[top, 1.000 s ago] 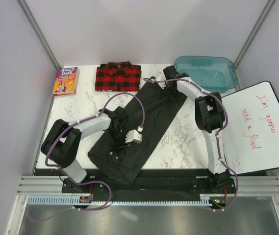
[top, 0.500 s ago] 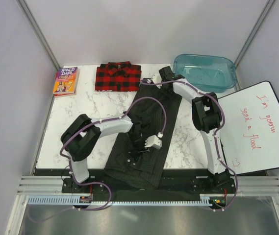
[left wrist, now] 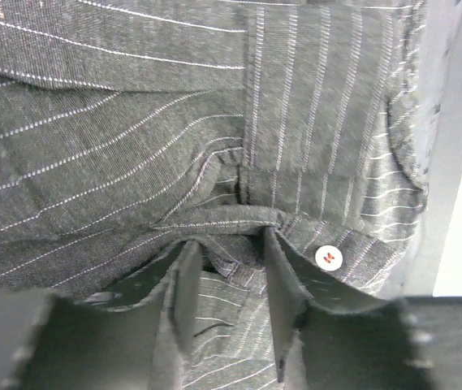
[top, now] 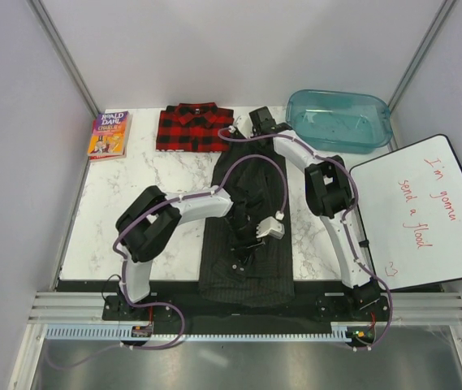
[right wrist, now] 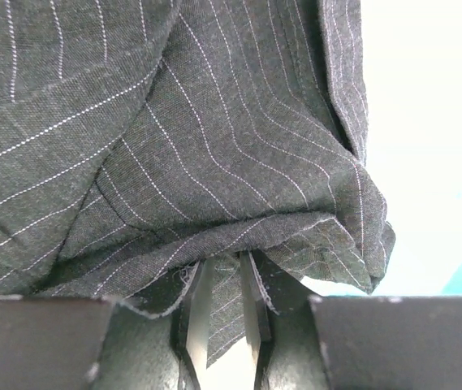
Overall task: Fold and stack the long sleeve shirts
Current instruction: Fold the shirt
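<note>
The charcoal pinstriped shirt (top: 247, 207) lies as a long strip running from the table's far middle to the near edge, where its end hangs over. My left gripper (top: 243, 244) is low on that strip, partly open around a bunched fold of the shirt (left wrist: 133, 122) between its fingers (left wrist: 186, 284), with a white button (left wrist: 328, 257) beside them. My right gripper (top: 255, 122) is at the strip's far end, shut on a gathered edge of the cloth (right wrist: 214, 122). The red-and-black plaid shirt (top: 196, 127) lies folded at the far left of centre, just left of the right gripper.
A paperback book (top: 109, 134) lies at the far left corner. A teal plastic tub (top: 338, 119) stands at the far right. A whiteboard (top: 421, 211) with red writing leans along the table's right side. White marble table (top: 149, 175) shows left of the strip.
The charcoal shirt swung from a diagonal lie to a straight front-to-back strip. My left gripper moved right with it; my right gripper moved left towards the plaid shirt and closed a little.
</note>
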### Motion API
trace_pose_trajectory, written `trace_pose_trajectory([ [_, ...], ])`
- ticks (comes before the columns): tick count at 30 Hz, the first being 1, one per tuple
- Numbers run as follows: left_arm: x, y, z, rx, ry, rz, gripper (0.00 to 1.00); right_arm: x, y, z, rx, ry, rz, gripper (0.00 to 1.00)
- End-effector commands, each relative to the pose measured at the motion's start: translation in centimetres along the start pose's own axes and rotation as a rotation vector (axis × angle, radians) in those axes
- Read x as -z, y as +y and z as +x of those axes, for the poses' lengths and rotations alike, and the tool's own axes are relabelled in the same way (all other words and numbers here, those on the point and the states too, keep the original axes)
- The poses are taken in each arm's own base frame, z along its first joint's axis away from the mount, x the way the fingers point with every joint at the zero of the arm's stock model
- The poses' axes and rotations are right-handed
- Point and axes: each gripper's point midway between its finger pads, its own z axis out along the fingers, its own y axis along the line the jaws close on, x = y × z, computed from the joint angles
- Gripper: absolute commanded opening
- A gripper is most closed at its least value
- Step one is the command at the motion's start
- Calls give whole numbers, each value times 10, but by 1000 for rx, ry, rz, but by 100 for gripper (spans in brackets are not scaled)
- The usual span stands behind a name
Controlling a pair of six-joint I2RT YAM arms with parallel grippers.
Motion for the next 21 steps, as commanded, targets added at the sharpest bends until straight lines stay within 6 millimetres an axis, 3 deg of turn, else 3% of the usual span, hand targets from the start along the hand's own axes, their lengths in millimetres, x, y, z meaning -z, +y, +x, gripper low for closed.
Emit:
trace_pose_trajectory([
  [1,20,-17,-37,-55,-135,0,49,4,47,6,-41,-18,-193,29],
  [2,40,-28,-47,-98,-180,-31,56,16,59,8,-54,-33,-253,32],
  [3,48,-35,-50,-117,-200,-41,60,51,44,-12,-85,-101,-242,34],
  [4,55,-44,-45,-129,-208,-42,67,70,42,-17,-93,-131,-253,40],
  [5,73,-57,-49,-175,-251,-73,70,83,52,-12,-102,-139,-299,44],
  [6,82,-65,-47,-191,-268,-83,74,121,37,-27,-116,-204,-281,47],
  [8,87,-80,-32,-202,-267,-84,80,152,45,-22,-126,-225,-331,61],
  [9,101,-91,-32,-239,-298,-112,81,187,37,-33,-130,-297,-330,66],
  [10,103,-94,-24,-241,-298,-120,86,202,37,-33,-140,-318,-338,71],
  [11,112,-95,-18,-230,-313,-142,91,213,46,-25,-142,-315,-367,74],
  [12,123,-100,-15,-242,-341,-175,94,244,43,-31,-136,-383,-371,75],
  [13,128,-101,-8,-259,-349,-185,95,249,55,-20,-134,-373,-401,79],
  [14,136,-97,2,-242,-359,-211,95,277,52,-19,-126,-430,-385,80],
  [15,137,-96,16,-283,-350,-256,96,288,60,-16,-119,-462,-407,88],
  [16,136,-91,26,-294,-330,-291,97,283,80,1,-119,-449,-441,91],
  [17,133,-88,36,-310,-307,-311,96,303,83,4,-108,-500,-434,95],
  [18,126,-86,52,-355,-272,-324,96,309,97,7,-90,-538,-482,98],
  [19,124,-83,60,-351,-269,-333,96,300,116,21,-86,-543,-512,98],
  [21,114,-85,69,-377,-288,-302,94,317,127,24,-67,-612,-537,98],
])
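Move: The left hand's fingers pinch the striped shirt's cuff right at their tips; a cuff button is some 2 cm back, and the middle of the striped shirt about 15 cm ahead and 3 cm right. The right hand pinches a fold near the far end, with that shirt's middle about 28 cm back and 7 cm left. From the right hand, the red plaid shirt lies roughly 8 cm ahead and 26 cm left, the teal bin 10 cm ahead and 21 cm right. Let both grippers open almost fully and come free of the striped shirt. Lift the left one about 16 cm, then swing it some 10 cm left off the cuff, sinking slightly, its fingertips turning to point right. Draw the right one back about 25 cm along the shirt, soon climbing about 20 cm as well, its fingertips swinging left some 35 degrees. ##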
